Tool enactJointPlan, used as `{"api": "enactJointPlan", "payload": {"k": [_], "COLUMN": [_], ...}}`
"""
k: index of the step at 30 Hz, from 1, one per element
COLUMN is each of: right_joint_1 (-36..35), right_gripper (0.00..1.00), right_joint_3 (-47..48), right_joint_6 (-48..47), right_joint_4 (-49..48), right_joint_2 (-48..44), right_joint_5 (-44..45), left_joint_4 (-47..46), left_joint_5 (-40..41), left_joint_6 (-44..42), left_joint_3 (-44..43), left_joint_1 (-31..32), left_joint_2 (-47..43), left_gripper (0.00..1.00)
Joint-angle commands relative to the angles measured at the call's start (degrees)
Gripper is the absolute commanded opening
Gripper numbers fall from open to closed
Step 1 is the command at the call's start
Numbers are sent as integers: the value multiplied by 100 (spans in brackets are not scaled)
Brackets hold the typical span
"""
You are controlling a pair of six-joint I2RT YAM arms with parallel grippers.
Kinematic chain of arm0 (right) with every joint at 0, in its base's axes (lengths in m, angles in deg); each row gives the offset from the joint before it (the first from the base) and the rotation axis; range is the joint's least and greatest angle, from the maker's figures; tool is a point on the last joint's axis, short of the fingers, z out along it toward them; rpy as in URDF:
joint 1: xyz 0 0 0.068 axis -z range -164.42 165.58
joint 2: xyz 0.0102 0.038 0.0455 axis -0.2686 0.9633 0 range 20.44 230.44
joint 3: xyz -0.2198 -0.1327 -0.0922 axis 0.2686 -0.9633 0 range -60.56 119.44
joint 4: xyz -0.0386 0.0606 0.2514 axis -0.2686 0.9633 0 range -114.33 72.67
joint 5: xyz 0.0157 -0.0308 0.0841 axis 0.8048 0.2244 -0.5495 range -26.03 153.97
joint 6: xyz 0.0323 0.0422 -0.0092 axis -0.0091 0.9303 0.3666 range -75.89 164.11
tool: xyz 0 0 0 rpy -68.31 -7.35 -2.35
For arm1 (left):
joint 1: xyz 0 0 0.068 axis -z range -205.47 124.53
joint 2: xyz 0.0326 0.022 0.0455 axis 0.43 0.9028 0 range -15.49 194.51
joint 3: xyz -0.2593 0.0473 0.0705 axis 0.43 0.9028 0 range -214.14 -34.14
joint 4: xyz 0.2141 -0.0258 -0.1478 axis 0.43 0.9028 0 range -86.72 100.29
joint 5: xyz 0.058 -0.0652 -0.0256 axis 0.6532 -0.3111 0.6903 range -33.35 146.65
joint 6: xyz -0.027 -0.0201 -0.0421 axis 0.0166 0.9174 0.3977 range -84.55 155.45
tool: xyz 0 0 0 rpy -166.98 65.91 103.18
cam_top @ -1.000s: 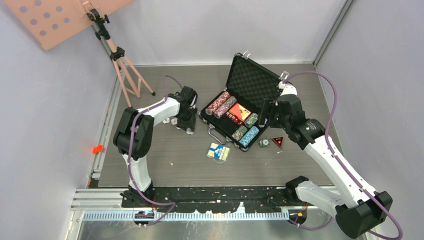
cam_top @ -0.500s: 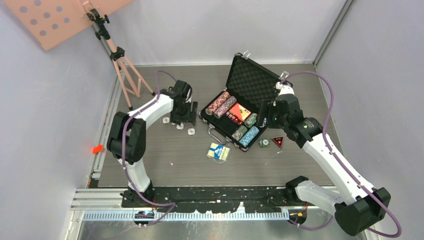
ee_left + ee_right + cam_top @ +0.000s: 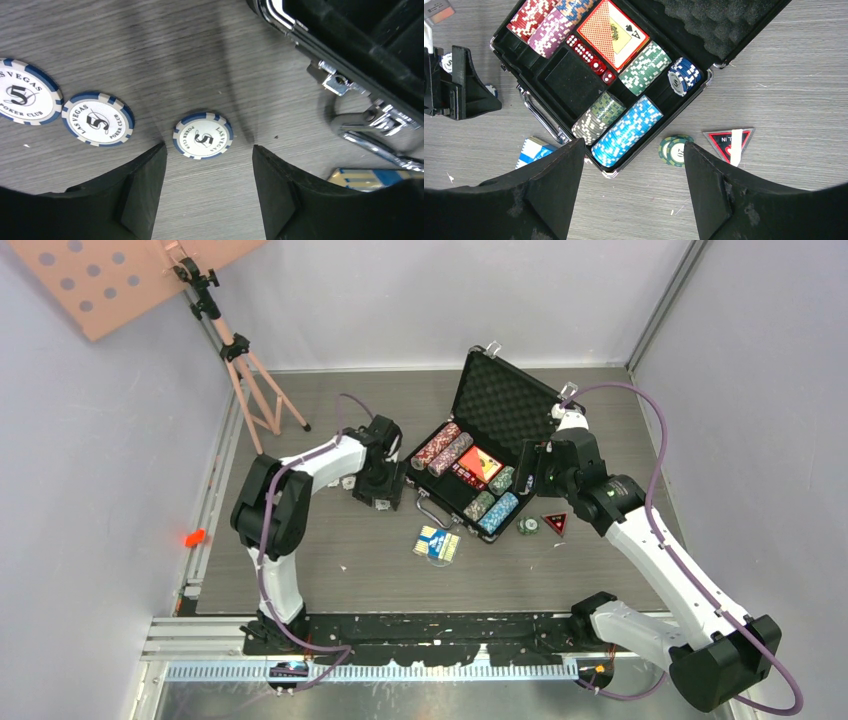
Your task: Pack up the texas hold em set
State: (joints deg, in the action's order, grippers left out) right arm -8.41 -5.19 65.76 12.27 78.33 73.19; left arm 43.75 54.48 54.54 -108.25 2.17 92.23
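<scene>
The black briefcase (image 3: 487, 400) lies open, holding rows of poker chips (image 3: 626, 131), a red card deck (image 3: 616, 32) and red dice (image 3: 591, 57). Three white-and-blue chips lie flat on the table in the left wrist view, left of the case's latch edge (image 3: 350, 55). One chip (image 3: 203, 135) sits just ahead of my open left gripper (image 3: 208, 147), which holds nothing. Two others (image 3: 97, 118) lie further left. My right gripper (image 3: 634, 144) hovers open above the case's right corner. A blue deck (image 3: 438, 543) and green chips (image 3: 674, 150) lie outside the case.
A red-and-black triangular marker (image 3: 729, 142) lies right of the green chips. The case's metal handle (image 3: 370, 130) sticks out toward the left gripper. A pink tripod (image 3: 245, 370) and a pink perforated board (image 3: 120, 275) stand at the back left.
The left gripper's jaws have spread wider, and the arm swung back, then right toward the case. The right arm has barely shifted.
</scene>
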Motion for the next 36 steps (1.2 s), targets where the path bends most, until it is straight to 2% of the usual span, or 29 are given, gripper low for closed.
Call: {"api": "enactJointPlan", "payload": {"k": [1, 5, 9, 12, 15, 18, 25, 29, 36], "right_joint_1": [4, -1, 2, -1, 2, 1, 0, -1, 2], "right_gripper": [78, 78, 78, 78, 78, 78, 78, 78, 78], "right_joint_3": [138, 148, 162, 170, 167, 173, 190, 200, 229], "right_joint_6": [80, 70, 47, 62, 75, 76, 94, 94, 79], "right_joint_4": [14, 31, 43, 72, 84, 92, 148, 179, 201], "right_joint_2": [-63, -119, -137, -136, -152, -188, -231, -266, -259], "right_joint_5": [-9, 28, 38, 10, -6, -2, -6, -7, -37], "left_joint_4": [-25, -74, 5, 39, -13, -88, -56, -56, -6], "left_joint_5": [148, 169, 714, 816, 871, 825, 588, 669, 995], "left_joint_6": [-63, -57, -68, -77, -115, -133, -160, -168, -249], "left_joint_3": [-135, -25, -55, -102, -84, -38, -105, -77, -52], "left_joint_1": [-30, 15, 180, 198, 219, 224, 207, 207, 200], "left_joint_2": [194, 211, 100, 89, 87, 87, 335, 300, -372], "left_gripper": [66, 56, 47, 47, 58, 61, 50, 35, 34]}}
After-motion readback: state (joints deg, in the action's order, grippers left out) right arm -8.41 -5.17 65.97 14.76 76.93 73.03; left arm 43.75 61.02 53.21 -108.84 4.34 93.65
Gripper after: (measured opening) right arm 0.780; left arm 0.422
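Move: Practically between the left hand's open fingers lies the blue-and-white chip, about 1 cm to the left and 1 cm below. A second chip lies about 6 cm left and 3 cm ahead of the hand, a third 10 cm left and 5 cm ahead. The case's handle is some 11 cm right and 1 cm back, the blue-white box 12 cm right and 9 cm back. From the right hand the first chip lies about 34 cm left, 4 cm ahead, 18 cm below. Settling about 1 cm lower and easing half a centimetre left over the nearest chip, the left hand rolls some 5 degrees, its left side rising. Its fingers narrow, reopen a little, then close again until they pinch the chip across its width, one fingertip on its left edge and one on its right. ##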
